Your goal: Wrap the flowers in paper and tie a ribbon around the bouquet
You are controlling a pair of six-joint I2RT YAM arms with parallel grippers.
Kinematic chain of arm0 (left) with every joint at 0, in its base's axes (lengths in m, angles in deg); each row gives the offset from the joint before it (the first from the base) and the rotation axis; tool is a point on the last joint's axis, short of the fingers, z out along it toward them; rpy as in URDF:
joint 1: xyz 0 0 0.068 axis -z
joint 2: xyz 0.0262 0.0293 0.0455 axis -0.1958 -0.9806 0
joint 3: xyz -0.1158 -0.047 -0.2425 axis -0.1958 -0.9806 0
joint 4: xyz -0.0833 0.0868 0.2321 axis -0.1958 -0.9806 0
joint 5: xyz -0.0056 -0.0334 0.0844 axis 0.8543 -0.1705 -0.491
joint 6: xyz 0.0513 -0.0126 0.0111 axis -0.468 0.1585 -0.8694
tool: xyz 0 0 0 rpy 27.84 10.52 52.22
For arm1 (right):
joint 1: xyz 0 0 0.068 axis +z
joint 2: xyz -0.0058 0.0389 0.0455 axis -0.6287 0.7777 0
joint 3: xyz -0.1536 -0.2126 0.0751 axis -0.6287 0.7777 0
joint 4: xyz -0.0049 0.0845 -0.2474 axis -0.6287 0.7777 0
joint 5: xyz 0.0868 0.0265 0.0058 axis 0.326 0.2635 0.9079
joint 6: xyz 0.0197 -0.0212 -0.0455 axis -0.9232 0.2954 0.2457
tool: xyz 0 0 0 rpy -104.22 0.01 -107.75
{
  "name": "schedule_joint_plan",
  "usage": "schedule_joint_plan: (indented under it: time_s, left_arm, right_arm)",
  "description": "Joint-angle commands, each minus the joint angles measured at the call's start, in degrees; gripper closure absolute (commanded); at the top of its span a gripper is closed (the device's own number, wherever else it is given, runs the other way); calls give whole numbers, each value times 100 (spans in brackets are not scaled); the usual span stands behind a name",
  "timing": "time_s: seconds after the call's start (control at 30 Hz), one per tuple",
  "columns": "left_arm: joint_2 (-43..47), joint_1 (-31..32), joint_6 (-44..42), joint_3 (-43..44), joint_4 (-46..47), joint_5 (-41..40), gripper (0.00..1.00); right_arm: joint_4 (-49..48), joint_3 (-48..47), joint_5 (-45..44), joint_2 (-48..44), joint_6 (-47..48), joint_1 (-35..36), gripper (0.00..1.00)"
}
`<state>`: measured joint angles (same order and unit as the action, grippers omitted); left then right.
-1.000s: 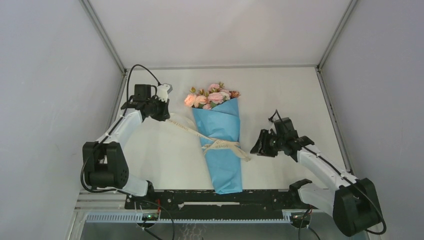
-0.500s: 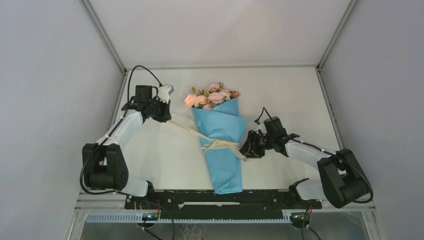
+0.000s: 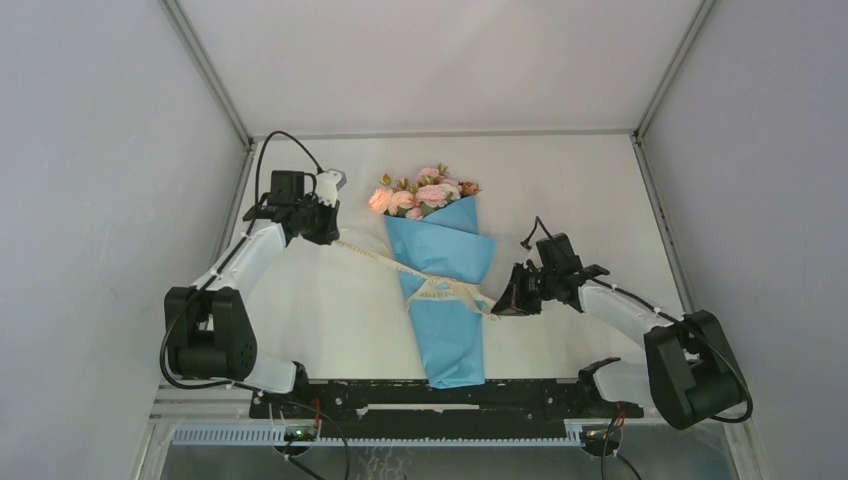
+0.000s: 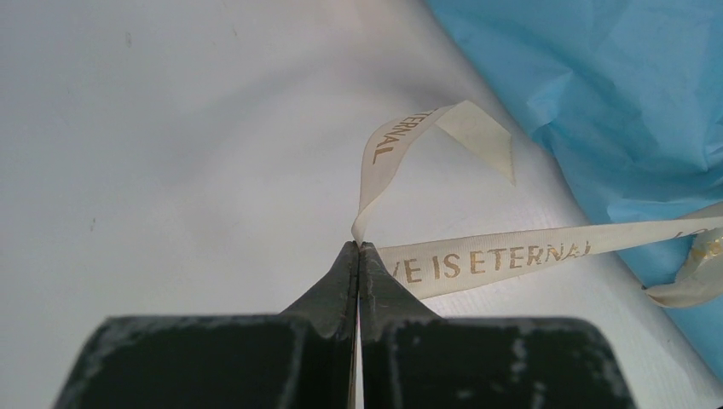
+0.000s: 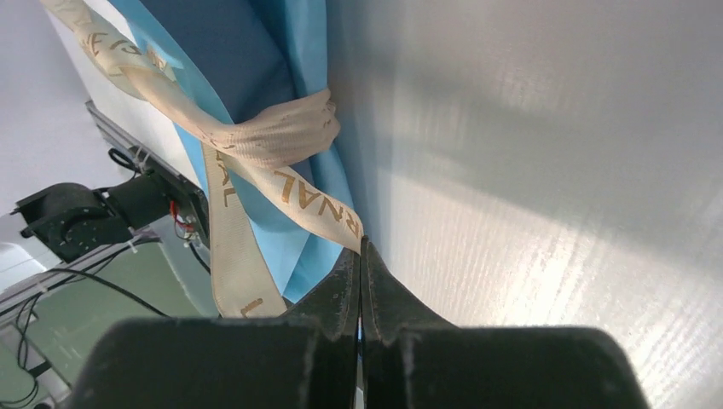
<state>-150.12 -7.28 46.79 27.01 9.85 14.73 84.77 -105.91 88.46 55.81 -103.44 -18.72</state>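
The bouquet (image 3: 445, 300) lies mid-table, a light blue paper (image 3: 440, 250) cone with the pink flowers (image 3: 425, 192) poking out at the far end. The cream ribbon (image 3: 372, 256) is wound round its middle. One end runs taut up-left to my left gripper (image 3: 328, 228), which is shut on it. In the left wrist view the ribbon (image 4: 494, 254) comes out of the closed left gripper (image 4: 359, 247) beside the paper (image 4: 614, 94). My right gripper (image 3: 503, 303) is at the cone's right edge, shut on the other end. In the right wrist view the ribbon (image 5: 320, 203) enters the right gripper (image 5: 361, 244) just below the wrap.
The white table (image 3: 580, 190) is boxed in by grey walls with metal corner posts. A black rail (image 3: 420, 395) with the arm bases runs along the near edge. In the right wrist view a loose ribbon tail (image 5: 228, 256) hangs toward that rail.
My right gripper reached left to the bouquet's edge, shut on the ribbon's right end, and drew back slightly right. The left arm has not moved and still grips its end.
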Motion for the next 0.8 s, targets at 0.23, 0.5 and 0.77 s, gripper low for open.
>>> schedule_joint_plan:
  time_s: [0.23,0.5,0.77]
  left_arm:
    - [150,30,-141,-81,42,-258,100]
    - [226,38,-143,-93,-214,121,100]
    - [242,256,-175,13,-532,180,100]
  right_arm:
    - [1799,-1161,-2346,-1140,635,-41,100]
    - [-129,-1501,-2846,-1880,1027,1081,100]
    - [-1752,-2408,-2882,-1435,2468,1730,100]
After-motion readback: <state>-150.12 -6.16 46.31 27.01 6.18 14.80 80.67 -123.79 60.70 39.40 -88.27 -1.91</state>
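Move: The crossing of the ribbon on the blue wrap lies about 5 cm ahead of the right hand and 6 cm to its left, nearly level with it; that hand already holds the right tail beside the wrap. The wrap's right-hand corner is some 14 cm straight ahead, and the flower heads about 23 cm ahead and 14 cm left. From the left hand, which holds the other tail, the crossing is roughly 26 cm right, 10 cm back and 7 cm lower. The ribbon's right tail, kept pinched in the closed right fingers, is first drawn about 4 cm to the right, away from the wrap, then lifted fast some 18 cm and carried 7 cm forward, with a swing back left towards the wrap. The fingers tip up about 50 degrees to point forward and left. The left hand keeps its grip, easing back about 1.5 cm late on. ##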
